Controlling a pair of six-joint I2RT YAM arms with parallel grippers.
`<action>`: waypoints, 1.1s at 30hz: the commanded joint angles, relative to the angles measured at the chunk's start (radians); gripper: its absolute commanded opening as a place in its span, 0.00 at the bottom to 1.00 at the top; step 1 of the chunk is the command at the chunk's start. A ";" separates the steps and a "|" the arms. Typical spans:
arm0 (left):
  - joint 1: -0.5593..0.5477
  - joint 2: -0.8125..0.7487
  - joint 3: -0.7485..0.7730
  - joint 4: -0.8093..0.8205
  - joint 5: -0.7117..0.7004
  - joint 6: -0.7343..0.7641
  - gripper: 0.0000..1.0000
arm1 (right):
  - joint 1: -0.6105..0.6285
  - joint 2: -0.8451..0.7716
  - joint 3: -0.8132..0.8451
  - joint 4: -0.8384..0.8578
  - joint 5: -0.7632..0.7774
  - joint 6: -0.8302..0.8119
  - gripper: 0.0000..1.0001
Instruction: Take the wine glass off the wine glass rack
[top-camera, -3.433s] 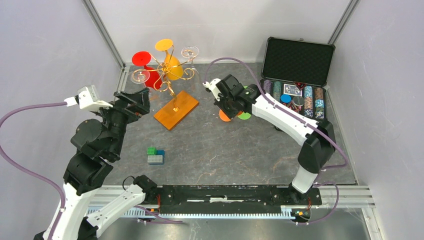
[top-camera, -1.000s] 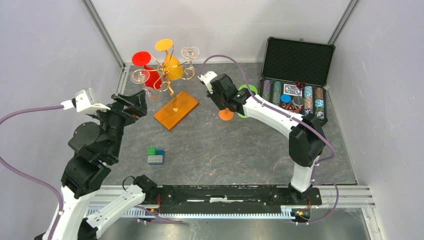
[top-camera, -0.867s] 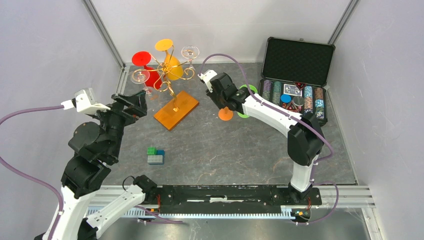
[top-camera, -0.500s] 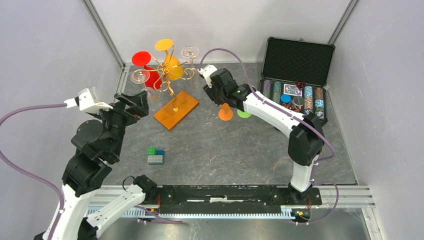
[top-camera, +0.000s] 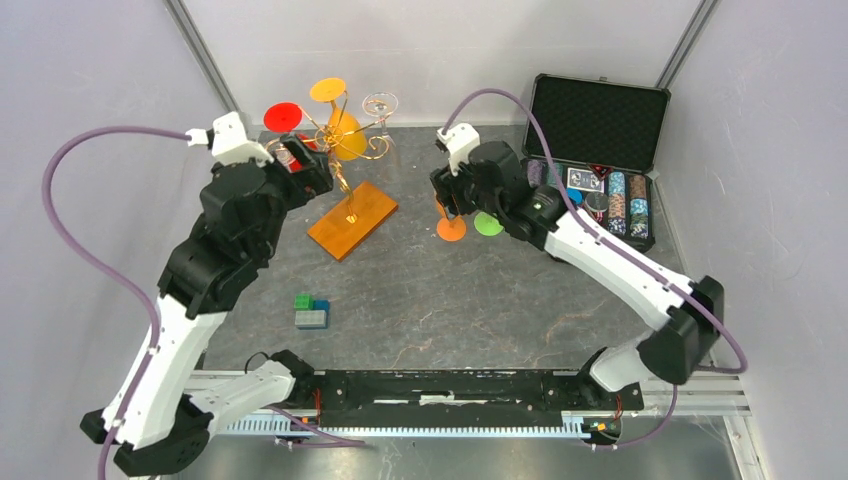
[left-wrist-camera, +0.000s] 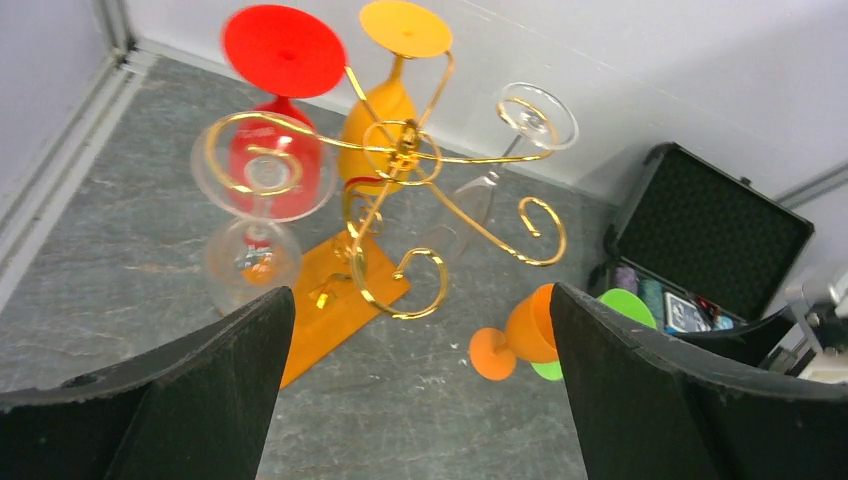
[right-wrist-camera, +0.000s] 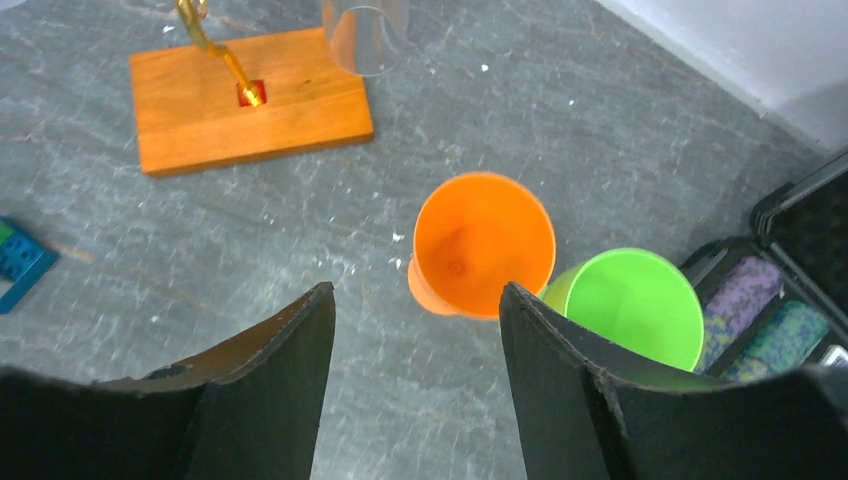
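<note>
The gold wine glass rack (top-camera: 338, 150) stands on its orange base (top-camera: 352, 219) at the back left. In the left wrist view the rack (left-wrist-camera: 400, 160) carries a red wine glass (left-wrist-camera: 275, 165), a yellow one (left-wrist-camera: 385, 110) and two clear ones (left-wrist-camera: 537, 115) (left-wrist-camera: 250, 260), all hanging bowl down. My left gripper (top-camera: 320, 176) is open just in front of the rack (left-wrist-camera: 420, 290), touching nothing. An orange glass (right-wrist-camera: 485, 240) and a green glass (right-wrist-camera: 630, 305) stand upright on the table. My right gripper (right-wrist-camera: 415, 290) hangs open above the orange glass (top-camera: 452, 228), holding nothing.
An open black case (top-camera: 598, 120) with poker chips (top-camera: 615, 200) lies at the back right, close behind the green glass (top-camera: 488, 223). A small stack of blue and green blocks (top-camera: 311, 312) sits at the front left. Grey walls close in the table on three sides.
My right gripper opened and rose above the orange glass standing on the table. My left arm swung in toward the rack, still open.
</note>
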 joint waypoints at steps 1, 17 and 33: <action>0.062 0.081 0.089 0.013 0.136 -0.045 1.00 | -0.005 -0.109 -0.117 0.070 -0.070 0.059 0.68; 0.565 0.149 0.186 -0.058 0.567 -0.109 1.00 | -0.005 -0.315 -0.338 0.164 -0.156 0.089 0.71; 0.839 0.241 0.078 -0.006 0.897 -0.136 0.70 | -0.005 -0.377 -0.426 0.216 -0.220 0.101 0.70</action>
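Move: The left clear wine glass hangs by its foot about 9 cm ahead of the left hand, 7 cm left, its middle some 13 cm below. The red glass hangs about 8 cm beyond it; the rack's hub is some 13 cm ahead of the hand and 1 cm right. From the right hand that clear glass is roughly 26 cm left, 5 cm ahead, about level; the orange glass stands 5 cm ahead, 2 cm left, 15 cm below. Left hand goes forward, 10 cm left, then down towards the clear glass, part-closing; right backs away 8 cm. ##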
